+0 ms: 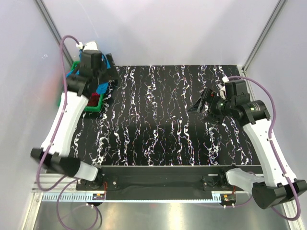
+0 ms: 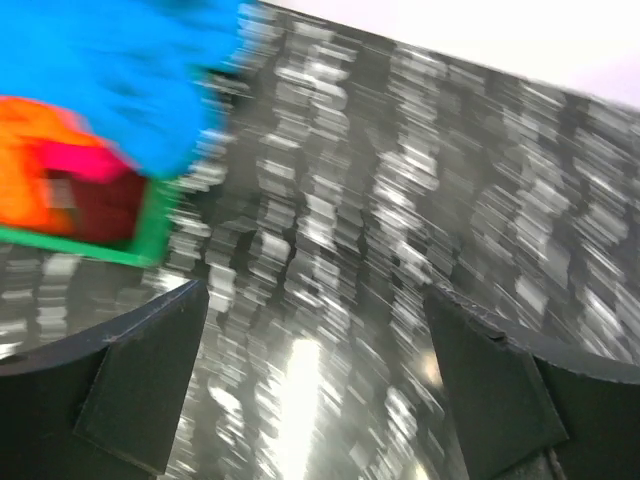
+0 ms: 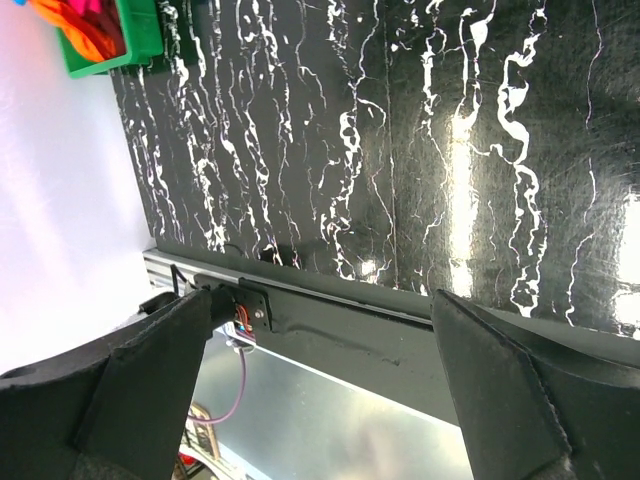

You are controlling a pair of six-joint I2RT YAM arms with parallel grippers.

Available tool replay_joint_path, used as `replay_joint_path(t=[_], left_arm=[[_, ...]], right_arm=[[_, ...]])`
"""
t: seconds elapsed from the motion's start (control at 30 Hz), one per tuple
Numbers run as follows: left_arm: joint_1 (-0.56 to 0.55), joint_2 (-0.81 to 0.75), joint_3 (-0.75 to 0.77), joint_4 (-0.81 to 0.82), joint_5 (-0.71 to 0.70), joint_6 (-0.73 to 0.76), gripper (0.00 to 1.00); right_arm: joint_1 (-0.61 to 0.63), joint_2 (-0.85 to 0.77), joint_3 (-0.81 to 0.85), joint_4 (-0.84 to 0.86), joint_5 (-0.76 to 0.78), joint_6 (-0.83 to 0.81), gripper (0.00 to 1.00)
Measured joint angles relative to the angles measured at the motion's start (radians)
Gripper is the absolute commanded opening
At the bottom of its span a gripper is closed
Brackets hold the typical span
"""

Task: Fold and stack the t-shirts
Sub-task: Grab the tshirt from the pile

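Observation:
The t-shirts lie bunched in a green bin [image 1: 91, 108] at the table's back left. The turquoise one [image 2: 130, 80] is on top and spills over the rim, with orange [image 2: 30, 170], magenta [image 2: 88, 160] and red [image 2: 95, 205] cloth under it. In the top view the turquoise [image 1: 102, 88] and red [image 1: 94, 100] cloth show beside my left gripper [image 1: 103, 79]. That gripper [image 2: 320, 330] hangs open just right of the bin, nothing between its fingers [image 2: 150, 380]. My right gripper [image 1: 200, 101] is open and empty above the table's right half. Its wrist view shows the near edge.
The black marbled table [image 1: 158, 124] spreads between the arms. The green bin [image 3: 140, 35], with orange cloth [image 3: 80, 30] inside, sits far from the right gripper. White walls close in the left, back and right. A metal rail [image 3: 330, 330] runs along the near edge.

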Motion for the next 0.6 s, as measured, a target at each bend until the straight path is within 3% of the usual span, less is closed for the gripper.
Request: replay_joint_path(t=[0.03,0.23,0.43,0.6], left_arm=[[0.037,0.039,0.016,0.001,-0.030,0.010,0.86],[0.153,0.294,0.055,0.012,-0.142,0.036,0.81],[0.206,0.628,0.291,-0.013,-0.201,0.024,0.73],[0.245,0.728,0.336,-0.022,-0.215,0.012,0.69]], right_arm=[[0.000,-0.012,0.000,-0.003,0.000,-0.004,1.00],[0.000,-0.083,0.000,-0.035,0.004,-0.031,1.00],[0.000,-0.114,0.015,-0.075,0.054,-0.091,1.00],[0.000,-0.130,0.043,-0.101,0.092,-0.127,1.00]])
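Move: The blue t-shirt on top of the pile lies about 21 cm ahead of the left hand, some 18 cm to its left and 25 cm below. The green basket under it is centred roughly 19 cm ahead and 23 cm left; the orange shirt sits about 15 cm ahead and 27 cm left, the dark red one 11 cm ahead and 17 cm left, all a little lower. From the right hand, the blue shirt is about 35 cm ahead, 53 cm left and 17 cm below. Down, forward and to the left, the left hand sweeps in towards the blue t-shirt, sinking about 18 cm while reaching some 15 cm out and 12 cm left. Its fingers tip down and swing counter-clockwise, closing part-way from wide open but meeting nothing yet. The right hand, empty and open, eases back, right and slightly up, away from the pile. ##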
